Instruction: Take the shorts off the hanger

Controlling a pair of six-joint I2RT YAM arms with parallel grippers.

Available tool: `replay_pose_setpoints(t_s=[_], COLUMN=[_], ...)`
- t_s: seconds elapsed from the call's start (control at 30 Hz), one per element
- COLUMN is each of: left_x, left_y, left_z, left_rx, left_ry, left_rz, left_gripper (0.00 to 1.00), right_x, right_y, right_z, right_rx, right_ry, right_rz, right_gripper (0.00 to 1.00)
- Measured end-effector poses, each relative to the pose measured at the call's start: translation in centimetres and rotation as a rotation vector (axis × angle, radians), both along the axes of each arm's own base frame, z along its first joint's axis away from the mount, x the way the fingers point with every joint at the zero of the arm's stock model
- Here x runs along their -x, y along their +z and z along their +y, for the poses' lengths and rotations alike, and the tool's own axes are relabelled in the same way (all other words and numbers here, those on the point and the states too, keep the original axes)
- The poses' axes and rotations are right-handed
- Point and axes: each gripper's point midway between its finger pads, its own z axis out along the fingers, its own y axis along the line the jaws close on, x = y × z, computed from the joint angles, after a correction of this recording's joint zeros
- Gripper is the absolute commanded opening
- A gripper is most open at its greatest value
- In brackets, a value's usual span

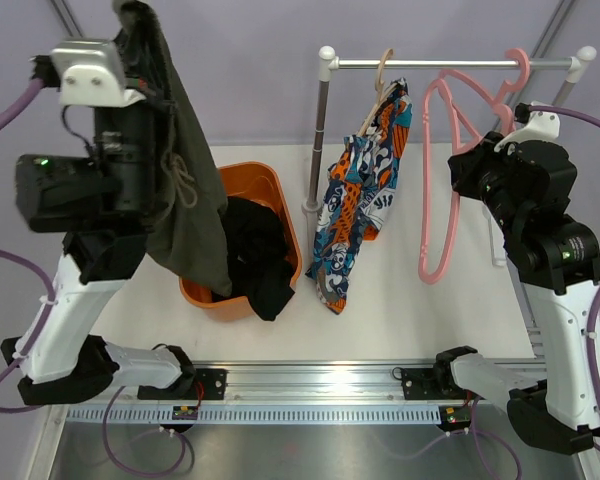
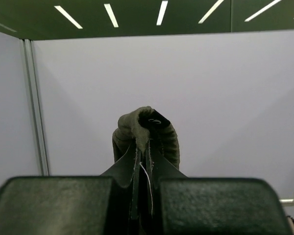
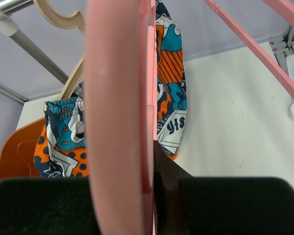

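My left gripper point(image 1: 132, 25) is raised high at the left and shut on the waistband of the olive green shorts point(image 1: 185, 190), which hang free above the orange basket point(image 1: 252, 176). In the left wrist view the olive cloth point(image 2: 146, 131) bunches just past the shut fingertips point(image 2: 147, 164). Black shorts point(image 1: 258, 255) lie in the basket, partly draped over its front rim. The patterned shorts point(image 1: 365, 195) hang on a wooden hanger point(image 1: 382, 75) on the rail. My right gripper point(image 1: 477, 150) is shut on an empty pink hanger point(image 1: 442, 180), seen close up as a pink bar point(image 3: 118, 98) between the jaws point(image 3: 154, 169).
A white clothes rack stands at the back, with a metal rail point(image 1: 450, 63) and an upright post point(image 1: 321, 130) beside the basket. The pink hanger's hook point(image 1: 520, 68) sits on the rail near its right end. A metal rail strip point(image 1: 310, 380) runs along the near table edge.
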Motion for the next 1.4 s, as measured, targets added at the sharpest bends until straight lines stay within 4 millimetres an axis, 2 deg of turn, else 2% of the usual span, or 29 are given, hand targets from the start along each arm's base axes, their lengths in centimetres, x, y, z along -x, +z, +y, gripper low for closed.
replay_pose_setpoints(t_s=[0.17, 0.3, 0.43, 0.5, 0.6, 0.67, 0.73, 0.87, 0.97, 1.03, 1.07, 1.17, 1.27, 1.3, 1.37, 1.4], left_x=[-6.9, -11.8, -14.2, -14.4, -13.3, -11.9, -10.3, -7.2, -5.9, -6.0, -6.2, -7.0, -7.7, -8.0, -8.2, -8.2], left_y=[-4.3, -8.2, -12.3, -15.4, -21.3, -25.1, -28.1, -32.0, -34.4, -35.4, -36.0, -39.7, -45.1, -46.8, -49.3, -50.1], left_z=[-2.6, -3.7, -4.2, -4.4, -3.9, -2.8, -1.2, 2.0, 3.1, 2.9, 2.6, 1.4, -0.1, -0.8, -2.0, -2.5], left_rx=[-0.071, -0.09, -0.068, -0.044, 0.005, 0.065, 0.141, 0.274, 0.336, 0.366, 0.376, 0.393, 0.373, 0.363, 0.351, 0.352], left_ry=[-0.012, -0.046, -0.064, -0.083, -0.106, -0.1, -0.081, -0.029, -0.015, -0.021, -0.025, -0.039, -0.041, -0.047, -0.069, -0.087], left_rz=[0.11, 0.228, 0.345, 0.41, 0.515, 0.579, 0.615, 0.64, 0.672, 0.702, 0.719, 0.802, 0.936, 0.984, 1.061, 1.088], left_gripper=[0.0, 0.0, 0.0, 0.0, 0.0, 0.0, 0.0, 0.0, 0.0, 0.01, 0.05, 0.1, 0.41, 0.64, 0.91, 0.99], right_x=[0.1, 0.2, 0.3, 0.6, 1.1, 1.6, 2.0, 2.2, 1.9, 1.6, 1.3, 0.4, -0.5, -0.8, -1.5, -1.8], right_y=[0.0, 0.1, 0.0, -0.1, -0.4, -0.4, -0.4, -0.5, -0.6, -0.7, -0.7, -1.6, -2.5, -2.6, -2.7, -2.7], right_z=[0.1, 0.1, 0.0, -0.1, -0.2, -0.4, -0.5, -0.6, -0.5, -0.4, -0.4, -0.2, 0.0, 0.1, 0.2, 0.3], right_rx=[-0.001, 0.001, 0.008, 0.011, 0.012, 0.013, 0.013, 0.019, 0.025, 0.028, 0.03, 0.042, 0.059, 0.064, 0.075, 0.081], right_ry=[0.004, 0.007, 0.007, 0.008, 0.008, 0.008, 0.008, 0.008, 0.009, 0.009, 0.009, 0.009, 0.007, 0.008, 0.01, 0.009], right_rz=[-0.001, -0.002, -0.003, -0.003, -0.002, -0.001, -0.004, 0.0, 0.015, 0.027, 0.033, 0.072, 0.113, 0.124, 0.136, 0.14], right_gripper=[0.0, 0.0, 0.0, 0.0, 0.0, 0.0, 0.0, 0.0, 0.0, 0.0, 0.0, 0.0, 0.0, 0.0, 0.0, 0.0])
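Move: The left hand holds the olive shorts high up. The middle of the orange basket is about 8 cm ahead of it, 3 cm to its right and roughly 63 cm below, with the black shorts in it some 8 cm ahead and 6 cm to the right of the hand. The printed shorts hang about 17 cm ahead, 28 cm right and 42 cm below. From the right hand, holding the empty pink hanger, the basket is about 40 cm left, 3 cm ahead and 37 cm lower. The left hand brings the olive shorts down some 50 cm into the basket, swinging forward about 14 cm at first, then drawing back some 8 cm as it sinks and easing slightly forward again, while the wrist tips down by around 60 degrees and the fingers open only at the very end to let go of the cloth. The right hand keeps its grip on the pink hanger, easing back about 2 cm and then going forward 4 cm and a little down. ##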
